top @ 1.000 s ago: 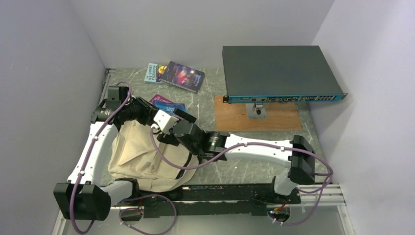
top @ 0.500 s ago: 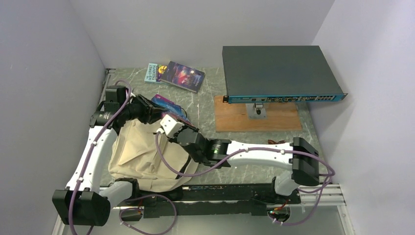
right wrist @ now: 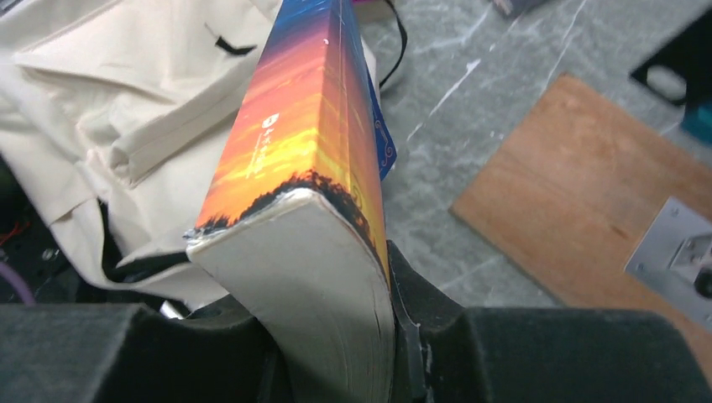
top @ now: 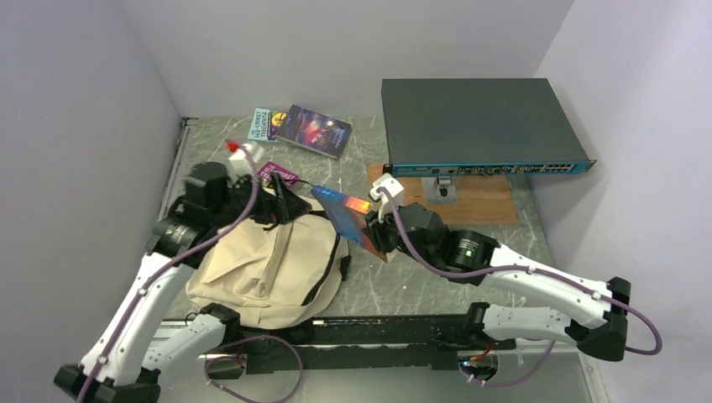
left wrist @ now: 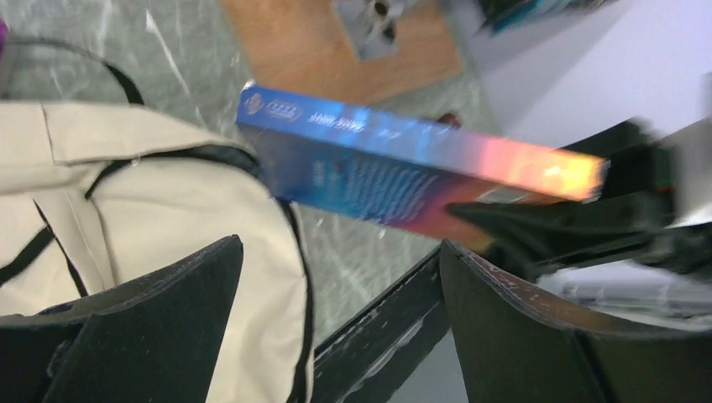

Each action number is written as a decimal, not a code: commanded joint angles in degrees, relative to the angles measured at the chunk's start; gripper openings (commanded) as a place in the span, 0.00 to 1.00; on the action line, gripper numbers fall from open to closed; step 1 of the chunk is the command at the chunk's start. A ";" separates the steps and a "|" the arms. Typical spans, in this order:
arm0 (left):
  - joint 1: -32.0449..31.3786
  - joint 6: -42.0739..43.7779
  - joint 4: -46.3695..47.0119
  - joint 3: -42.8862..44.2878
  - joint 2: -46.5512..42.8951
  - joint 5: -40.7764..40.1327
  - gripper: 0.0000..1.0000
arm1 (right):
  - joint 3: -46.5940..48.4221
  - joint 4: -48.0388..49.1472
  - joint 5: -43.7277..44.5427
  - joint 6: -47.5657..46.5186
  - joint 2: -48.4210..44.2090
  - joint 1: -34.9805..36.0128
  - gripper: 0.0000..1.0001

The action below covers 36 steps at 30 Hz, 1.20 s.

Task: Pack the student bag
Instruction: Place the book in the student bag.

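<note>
The cream student bag [top: 264, 269] lies flat at the near left of the table, black straps up; it also shows as the bag [left wrist: 159, 201] and the bag [right wrist: 126, 101]. My right gripper [top: 379, 228] is shut on a blue paperback with an orange spine [top: 347, 218], held on edge in the air just right of the bag's top. The book [right wrist: 306, 168] sits wedged between the right gripper's [right wrist: 327, 344] pads. My left gripper [top: 288, 204] hovers over the bag's top end, open and empty [left wrist: 340, 290], facing the book [left wrist: 403, 168].
A purple book [top: 275, 171] peeks out behind the bag. Two more paperbacks [top: 302, 128] lie at the back. A dark network switch [top: 479, 122] stands on a wooden board [top: 441, 206] at the back right, the board [right wrist: 588, 193] close to the held book.
My right gripper closed on the book above the bag and carried it right. My left gripper opened, and that arm shifted its pose over the bag's top.
</note>
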 commanded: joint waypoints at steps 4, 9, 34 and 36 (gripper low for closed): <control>-19.96 5.88 -4.18 -5.50 11.15 -23.50 0.85 | 0.29 -5.98 0.64 8.85 -11.41 -0.34 0.00; -26.98 5.25 -4.41 -4.05 20.39 -29.84 0.72 | -0.36 -9.64 2.77 10.59 -15.03 -0.44 0.00; -31.80 4.10 -8.18 -2.50 22.16 -38.30 0.13 | 2.49 -15.00 -4.52 15.57 -13.49 -0.53 0.00; -31.85 3.88 -10.25 -1.14 19.00 -42.47 0.00 | 3.61 -16.31 -7.15 17.07 -11.88 -0.80 0.00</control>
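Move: The near-side-to-right-arm rim of the student bag, along its dark zip, lies about 20 cm below the open left gripper, some 6 cm to its right and 3 cm back. The bag's middle is roughly 13 cm left of that rim, and the purple book about 17 cm ahead of the gripper and 3 cm left, 30 cm down. The held blue book hangs 12 cm to its right, 1 cm back, 7 cm lower. From the right hand the rim is some 11 cm left, 1 cm back, 14 cm below. Drop the left gripper about 20 cm onto the bag's zipped rim, drifting right and a little back while the fingers tip some 40 degrees steeper downward; half close, open slightly again, then shut them to pinch the rim's fabric and just begin to lift. Meanwhile draw the right hand right and back, slightly down, away from the bag, keeping its grip on the blue book. ##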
